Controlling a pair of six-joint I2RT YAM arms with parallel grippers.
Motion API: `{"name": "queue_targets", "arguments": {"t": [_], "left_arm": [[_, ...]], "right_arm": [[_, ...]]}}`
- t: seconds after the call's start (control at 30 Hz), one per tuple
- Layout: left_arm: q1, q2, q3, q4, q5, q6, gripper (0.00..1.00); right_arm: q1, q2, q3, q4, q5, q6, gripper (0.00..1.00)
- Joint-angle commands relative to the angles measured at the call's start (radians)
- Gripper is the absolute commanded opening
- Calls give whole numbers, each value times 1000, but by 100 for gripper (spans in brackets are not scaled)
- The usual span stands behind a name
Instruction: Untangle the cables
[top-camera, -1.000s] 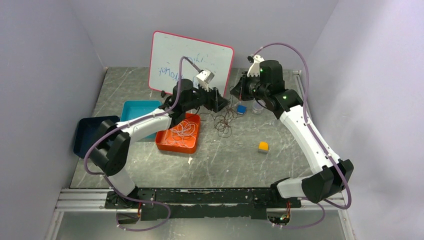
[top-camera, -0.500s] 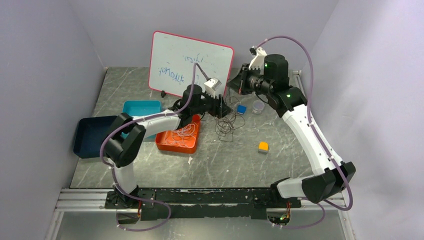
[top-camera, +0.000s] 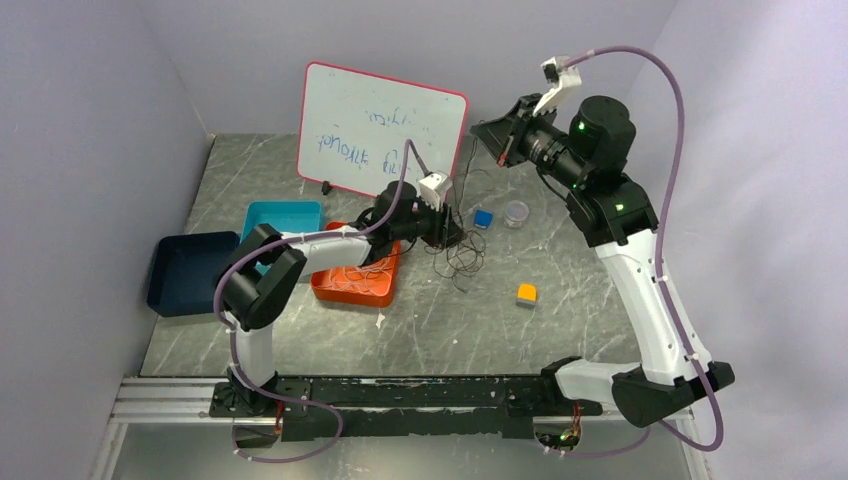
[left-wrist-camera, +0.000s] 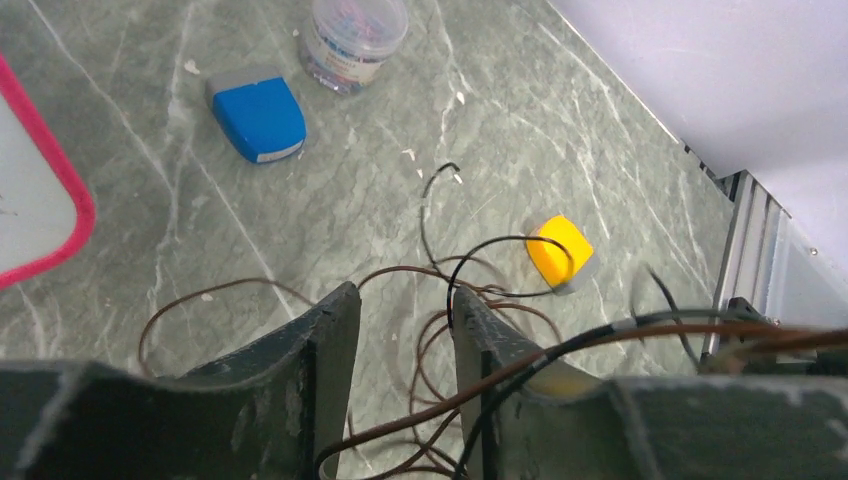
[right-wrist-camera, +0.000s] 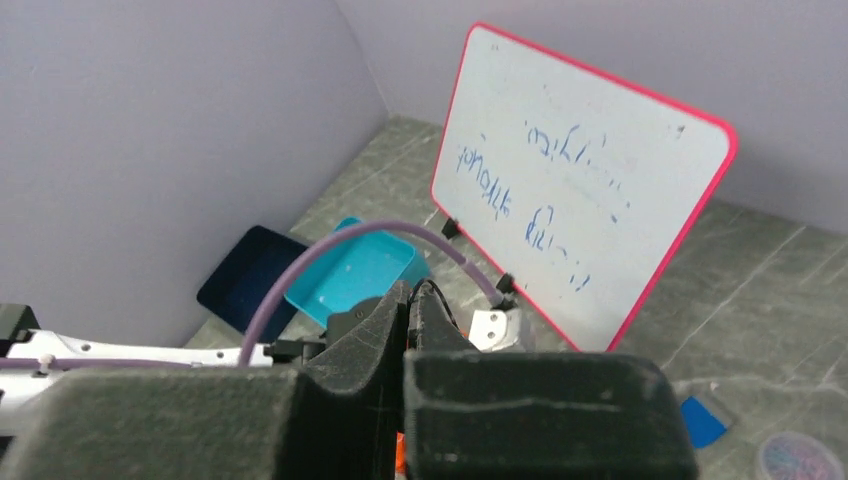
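Observation:
A tangle of dark cables (top-camera: 458, 255) lies on the table right of the orange tray (top-camera: 330, 288), which holds white cables (top-camera: 362, 262). My left gripper (top-camera: 446, 226) hangs low over the tangle, open. In the left wrist view its jaws (left-wrist-camera: 400, 300) stand apart with loops of brown cable (left-wrist-camera: 230, 286) below and between them, and a brown strand and a black cable (left-wrist-camera: 422, 215) cross the right finger. My right gripper (top-camera: 497, 140) is raised high at the back. It is shut on a thin black cable whose loop pokes out at the tips (right-wrist-camera: 408, 292) and hangs down toward the tangle.
A whiteboard (top-camera: 350, 120) leans at the back. A teal tray (top-camera: 285, 212) and a dark blue tray (top-camera: 180, 270) sit at the left. A blue block (top-camera: 483, 218), a clear round container (top-camera: 516, 212) and a yellow cube (top-camera: 526, 294) lie right of the tangle.
The right arm has lifted up, drawing the black cable up with it. The left gripper has moved right and lower over the tangle, and its jaws have narrowed.

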Motion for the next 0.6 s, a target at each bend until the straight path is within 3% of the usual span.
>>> {"name": "queue_targets", "arguments": {"t": [0.0,0.37,0.57], "left_arm": [[-11,30,-26,19,-30,3,40],[-58,35,-103,21,-105,3,14],[-64,52,-126,30,-107,3,10]], "right_arm": [[-6,-23,68,48,58,-43,0],[-6,-84,119,61,222,-126,0],[-6,-109,163,52,316,-173,0]]}}
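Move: The cable tangle lies below the left hand, some 3 cm to its right, 2 cm back and 9 cm down. The blue block is about 7 cm right and 8 cm ahead of that hand, the yellow block 16 cm right and 12 cm back. From the right hand, which already holds a cable end high up, the tangle is roughly 41 cm below, 2 cm right and 1 cm back. Left fingers sink about 5 cm and back, closing on the hanging strands; right keeps its cable, rising and going right. ##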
